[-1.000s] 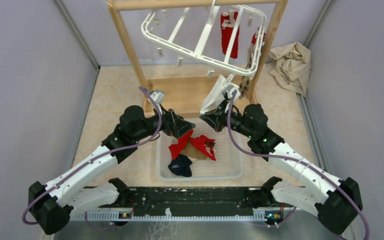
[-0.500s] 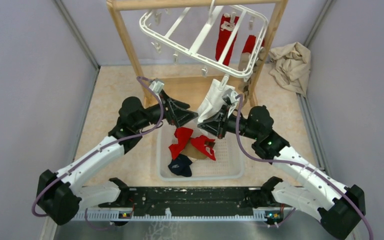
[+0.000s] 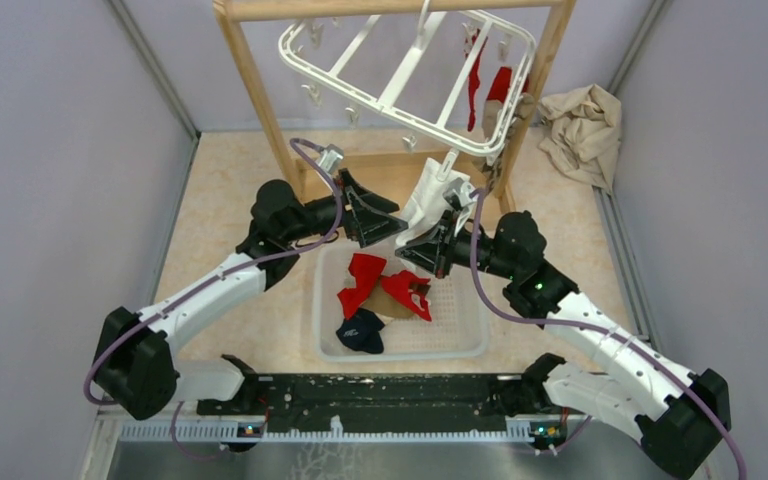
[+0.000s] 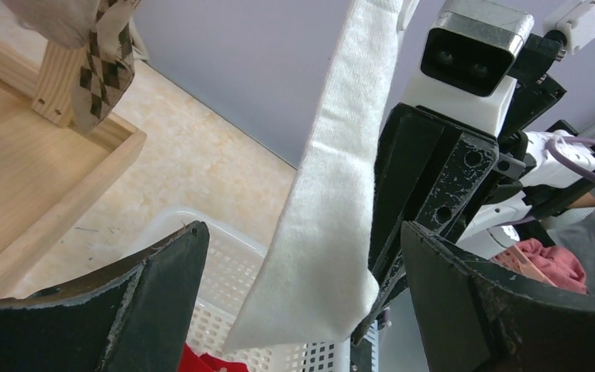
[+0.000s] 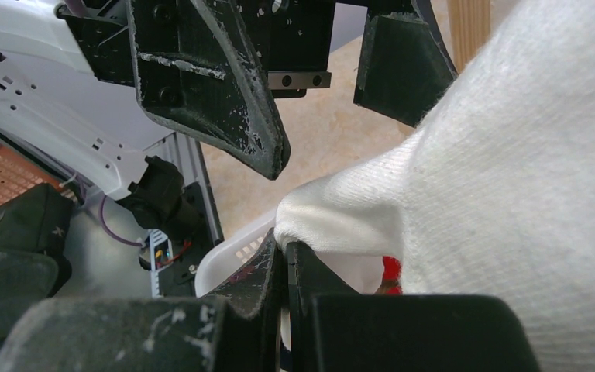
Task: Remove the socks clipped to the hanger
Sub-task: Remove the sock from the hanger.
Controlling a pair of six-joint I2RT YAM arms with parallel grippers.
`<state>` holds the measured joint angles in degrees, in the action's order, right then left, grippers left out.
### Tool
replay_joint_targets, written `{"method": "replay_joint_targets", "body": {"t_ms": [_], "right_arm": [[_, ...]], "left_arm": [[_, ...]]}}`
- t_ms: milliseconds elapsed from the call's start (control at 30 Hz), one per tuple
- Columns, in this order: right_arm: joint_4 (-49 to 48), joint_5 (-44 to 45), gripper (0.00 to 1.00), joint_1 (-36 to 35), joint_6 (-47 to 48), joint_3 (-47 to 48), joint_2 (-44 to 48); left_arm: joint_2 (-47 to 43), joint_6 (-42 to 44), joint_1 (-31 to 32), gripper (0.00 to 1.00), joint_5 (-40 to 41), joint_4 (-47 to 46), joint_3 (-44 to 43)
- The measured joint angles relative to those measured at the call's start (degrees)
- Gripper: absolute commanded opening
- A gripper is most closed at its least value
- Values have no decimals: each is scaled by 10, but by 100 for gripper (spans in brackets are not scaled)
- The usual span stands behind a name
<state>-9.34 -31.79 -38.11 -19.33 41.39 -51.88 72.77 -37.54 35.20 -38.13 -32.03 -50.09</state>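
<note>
The white hanger hangs tilted from the wooden frame. A cream sock dangles from a clip at its near edge. My right gripper is shut on the lower edge of this cream sock, its jaws pressed together on the fabric. My left gripper stands open just left of the sock. In the left wrist view the cream sock hangs between its spread jaws, touching neither. Red socks and a patterned sock stay clipped at the hanger's far right.
A white perforated basket below the grippers holds red socks and a navy sock. The frame's wooden base lies behind it. A crumpled tan cloth sits at the back right. Grey walls close in on both sides.
My left arm has reached up and to the right, bringing its open jaws around the cream sock. The right gripper rose slightly with the sock, and the hanger swung.
</note>
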Motion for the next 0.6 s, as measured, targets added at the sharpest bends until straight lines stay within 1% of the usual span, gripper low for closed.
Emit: {"method": "replay_joint_targets", "body": {"t_ms": [167,300,367,467,533,600], "right_arm": [[0,5,0,0,0,0,-5],[0,7,0,0,0,0,-13],[-1,7,0,0,0,0,-15],[-2,7,0,0,-2,0,-16],[-3,7,0,0,-3,0,-16],[-5,7,0,0,-3,0,-16]], "left_arm": [[22,-28,0,99,-29,-40,0],[31,-37,0,98,-38,-53,-2],[36,-38,1,91,-38,-53,-7],[40,-37,1,75,-37,-53,-13],[43,-35,1,68,-35,-53,-18],[48,-34,1,63,-35,-52,-23]]}}
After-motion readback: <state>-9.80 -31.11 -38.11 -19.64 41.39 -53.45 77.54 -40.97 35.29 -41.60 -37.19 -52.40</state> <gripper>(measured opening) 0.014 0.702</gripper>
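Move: The white sock hangs stretched from its clip to my right hand, its middle about 5 cm right of my left hand, 1 cm ahead and 2 cm higher. The clip on the hanger is some 9 cm right, 5 cm ahead and 10 cm above; the basket's middle is about 3 cm right, 6 cm back and 28 cm below. From my right hand the sock's middle lies 6 cm ahead, 4 cm right, 4 cm up. With my left hand I edge right, little more than 1 cm, drawing back slightly and then forward again, so the wide-open fingers come closer around the hanging white sock; the wrist turns about 5 degrees clockwise and the fingers start closing, still well apart. My right hand keeps its pinch on the sock's lower end, sinking under 1 cm. ##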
